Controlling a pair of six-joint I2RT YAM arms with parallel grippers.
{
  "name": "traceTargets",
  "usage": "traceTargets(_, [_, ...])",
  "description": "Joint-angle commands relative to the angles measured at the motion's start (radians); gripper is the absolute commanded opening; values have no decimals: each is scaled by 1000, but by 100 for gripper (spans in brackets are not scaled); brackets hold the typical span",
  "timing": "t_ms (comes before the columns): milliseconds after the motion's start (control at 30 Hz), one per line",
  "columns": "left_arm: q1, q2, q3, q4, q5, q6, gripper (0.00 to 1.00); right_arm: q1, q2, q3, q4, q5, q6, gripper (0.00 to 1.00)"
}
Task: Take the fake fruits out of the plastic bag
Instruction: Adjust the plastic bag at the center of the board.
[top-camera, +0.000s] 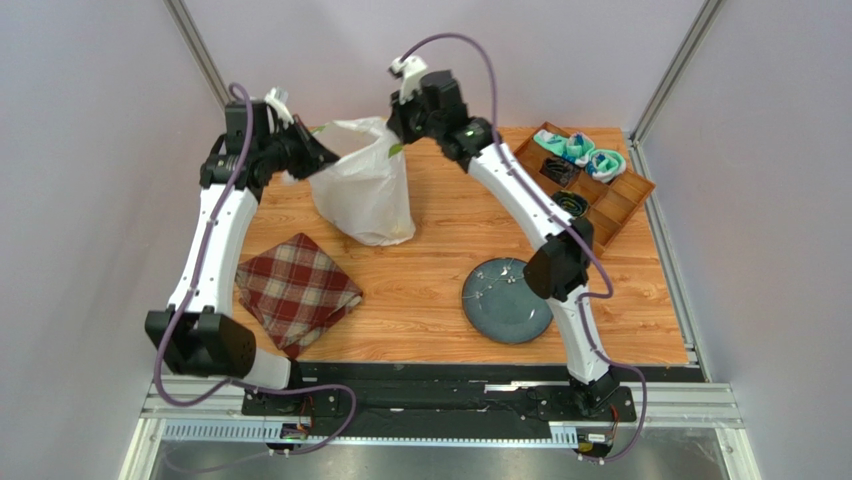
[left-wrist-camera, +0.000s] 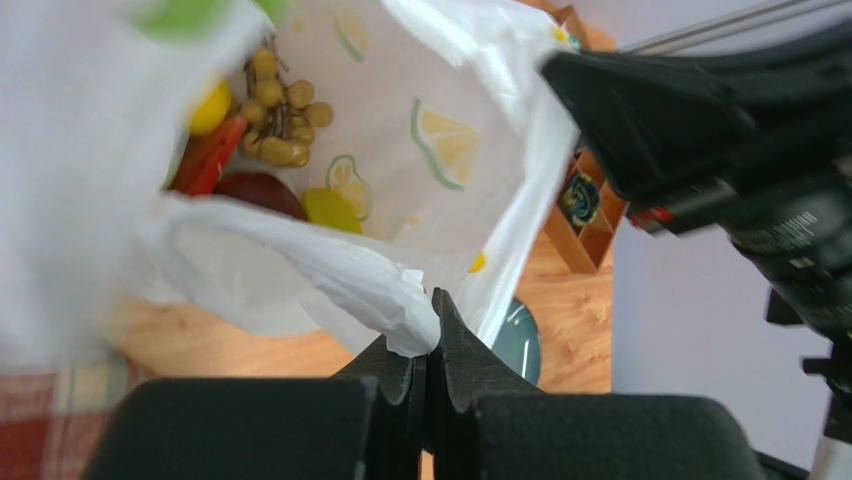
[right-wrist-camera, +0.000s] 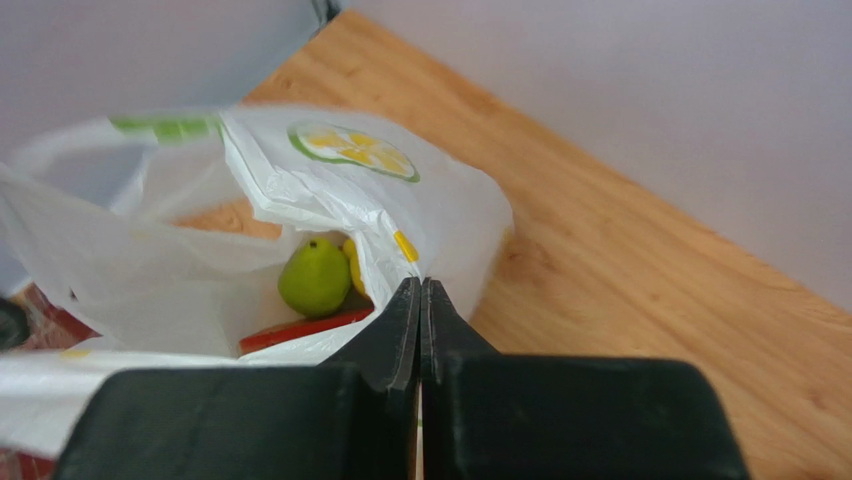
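The white plastic bag (top-camera: 365, 195) stands upright at the back of the table, its mouth held open between both arms. My left gripper (top-camera: 325, 155) is shut on the bag's left rim; the film bunches between its tips (left-wrist-camera: 428, 330). My right gripper (top-camera: 398, 135) is shut at the bag's right rim, where the film runs into its tips (right-wrist-camera: 420, 285). The fake fruits lie inside the bag: a brown grape bunch (left-wrist-camera: 275, 115), a red watermelon slice (left-wrist-camera: 205, 160), a dark red apple (left-wrist-camera: 262, 190), a yellow mango (left-wrist-camera: 332, 208) and a green pear (right-wrist-camera: 314, 277).
A red plaid cloth (top-camera: 297, 290) lies at the front left. A blue-grey plate (top-camera: 505, 300) sits front centre, partly under the right arm. A wooden divided tray (top-camera: 600, 205) with teal rolled socks (top-camera: 585, 152) stands at the back right.
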Motion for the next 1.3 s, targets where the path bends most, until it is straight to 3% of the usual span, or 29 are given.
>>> traceTargets(0, [4,175,293,6,-5,47,0,-78,-159,-44,61,43,19,0])
traceTargets(133, [1,349,588,72,-56,73,0,-110,-174,-22,89,48,4,0])
traceTargets(333, [-36,613,1102,189,-113,321,0,-179,-143,72,225,29,39,0])
traceTargets(433, [-54,637,1184,298,-52,390,0,-196,-182,54,278,55,77,0])
traceTargets(500, [-82,619,1205,286,6,439,0,-196,-270,-19,267,57,109,0])
traceTargets(533, [-96,602,1201,258,60,505,0,-194,-322,-94,262,27,132,0])
traceTargets(567, [-111,561,1188,155,86,543,0,-194,-373,-270,256,7,195,0])
traceTargets(633, [-151,492,1074,29,145,643,0,-173,-538,-502,270,-41,240,0])
traceTargets(667, [-160,401,999,-63,149,645,0,-156,-585,-707,266,-49,251,0])
traceTargets(733, [-162,294,691,-105,133,636,0,-101,-695,-867,243,-126,249,2])
traceTargets(767, [-162,194,582,-124,119,633,0,-81,-720,-944,235,-179,237,21])
traceTargets(800, [-159,152,387,-132,107,628,0,-52,-731,-1030,206,-225,235,31])
traceTargets(833, [-156,110,303,-142,99,617,0,-41,-740,-1057,192,-297,237,38])
traceTargets(867, [-156,46,230,-167,99,611,0,-36,-755,-1072,186,-320,238,63])
traceTargets(967, [-156,-55,13,-207,85,594,0,-35,-751,-1029,195,-290,181,70])
traceTargets(1067, [-156,-132,-98,-214,79,564,0,-36,-638,-826,143,-173,10,71])
traceTargets(1133, [-156,-157,-132,-228,57,553,0,-36,-569,-679,141,-101,-89,71])
traceTargets(1267, [-156,-222,-203,-236,16,530,0,-39,-400,-511,169,-113,-180,71])
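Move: Both hands already pinch the plastic bag's rim. The bag's body hangs about 2 cm ahead and 5 cm right of the left hand, some 18 cm below it; from the right hand it is roughly 9 cm back, 7 cm left and 16 cm down. The checked cloth lies some 15 cm back and 7 cm left of the left hand, the plate about 27 cm back and 26 cm right of the right hand, both on the board. Both hands swing the bag's rim up 15–20 cm, then back and down about 20–25, the right letting go. ##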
